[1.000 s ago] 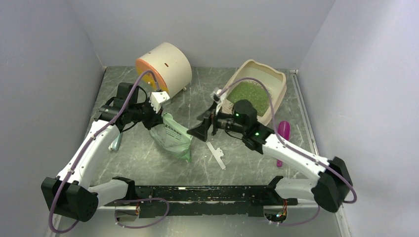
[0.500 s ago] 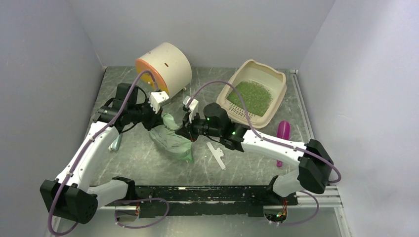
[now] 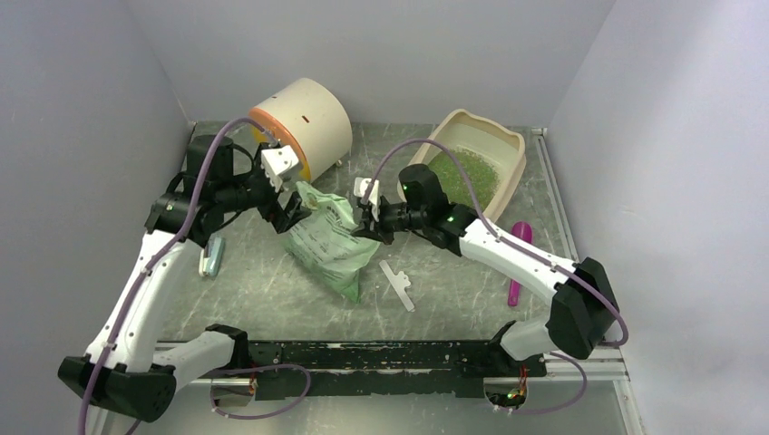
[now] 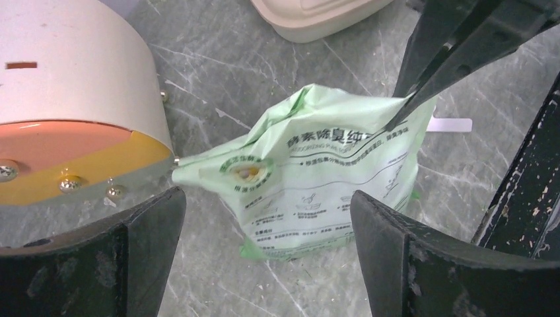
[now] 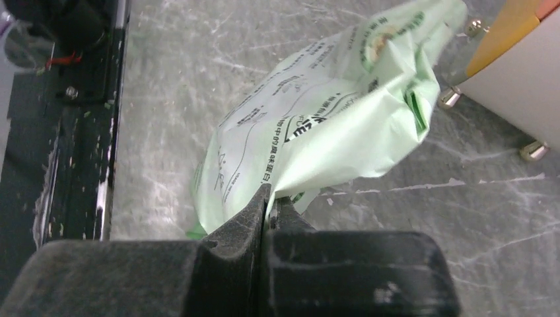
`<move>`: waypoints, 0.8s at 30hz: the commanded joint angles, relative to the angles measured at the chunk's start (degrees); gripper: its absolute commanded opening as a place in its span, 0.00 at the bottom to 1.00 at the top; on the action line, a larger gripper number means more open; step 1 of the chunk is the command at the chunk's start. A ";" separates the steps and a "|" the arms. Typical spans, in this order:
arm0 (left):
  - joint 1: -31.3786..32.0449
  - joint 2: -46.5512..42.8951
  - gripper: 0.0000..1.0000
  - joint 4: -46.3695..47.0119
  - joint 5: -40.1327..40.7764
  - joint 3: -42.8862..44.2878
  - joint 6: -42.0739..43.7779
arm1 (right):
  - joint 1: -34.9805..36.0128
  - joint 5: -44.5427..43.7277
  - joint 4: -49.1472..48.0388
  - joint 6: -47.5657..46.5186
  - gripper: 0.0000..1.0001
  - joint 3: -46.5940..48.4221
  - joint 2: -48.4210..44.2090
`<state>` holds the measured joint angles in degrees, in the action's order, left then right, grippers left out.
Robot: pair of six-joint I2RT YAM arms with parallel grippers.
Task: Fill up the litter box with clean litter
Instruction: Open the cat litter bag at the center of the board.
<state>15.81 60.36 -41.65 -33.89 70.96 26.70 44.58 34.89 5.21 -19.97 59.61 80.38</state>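
Observation:
The beige litter box (image 3: 511,138) stands at the back right, with clean litter (image 3: 466,174) as a green grainy bed inside it. A light-green printed bag (image 3: 331,241) lies at mid-table. My right gripper (image 3: 367,227) is shut on the bag's right edge; in the right wrist view the gripper (image 5: 271,198) pinches a fold of the bag (image 5: 330,119). My left gripper (image 3: 288,196) hangs open just left of the bag. In the left wrist view its gripper (image 4: 267,198) stands wide above the bag (image 4: 323,178) and touches nothing. The litter box corner (image 4: 310,13) shows at the top.
A cream half-cylinder cabinet with an orange face (image 3: 304,122) stands at the back left, close to the left gripper. A magenta scoop (image 3: 519,254) lies by the right wall. A white strip (image 3: 396,284) and a small grey object (image 3: 213,256) lie on the table. A black rail (image 3: 381,358) runs along the near edge.
My right gripper turned and came down at the bag and shut on its edge. My left gripper let go of the bag, opened and rose. The bag shifted right.

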 commanded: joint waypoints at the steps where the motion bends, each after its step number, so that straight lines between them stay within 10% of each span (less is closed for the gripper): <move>1: 0.27 4.80 0.97 -3.70 -2.56 3.77 4.72 | -1.45 15.51 7.67 -15.24 0.00 7.30 -1.75; 11: -9.93 9.89 0.97 -1.13 -9.18 9.21 3.84 | -0.62 24.12 22.34 -31.84 0.00 18.47 0.93; 18: -10.41 17.49 0.97 -17.97 -32.24 13.86 27.53 | -0.57 27.62 39.31 -44.20 0.00 25.37 3.48; 24: -4.53 28.76 0.97 -33.47 -27.57 20.26 41.13 | -0.17 25.35 30.44 -38.48 0.00 18.03 -0.30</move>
<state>7.11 83.05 -59.46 -58.24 86.04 52.27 43.86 54.43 44.64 -59.88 79.79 85.56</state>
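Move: The cat litter bag's free mouth corner lies about 6 cm ahead of the open left hand, 1 cm to its right and some 10 cm below. From the right hand, which still pinches the opposite corner, it is about 13 cm to the left, 9 cm ahead and roughly level. The white-and-orange drum stands about 25 cm ahead of the left hand, hardly left of it; the white clip lies 9 cm right, 7 cm back and 20 cm below the right hand. The bag's pinched corner is drawn back towards the robot by about 5 cm and lifted some 3 cm by the right hand, which turns about 30 degrees counter-clockwise and keeps its grip. The left hand, fingers staying wide open, swings forward and left, then comes back and right, turning clockwise and dipping towards the free corner. ##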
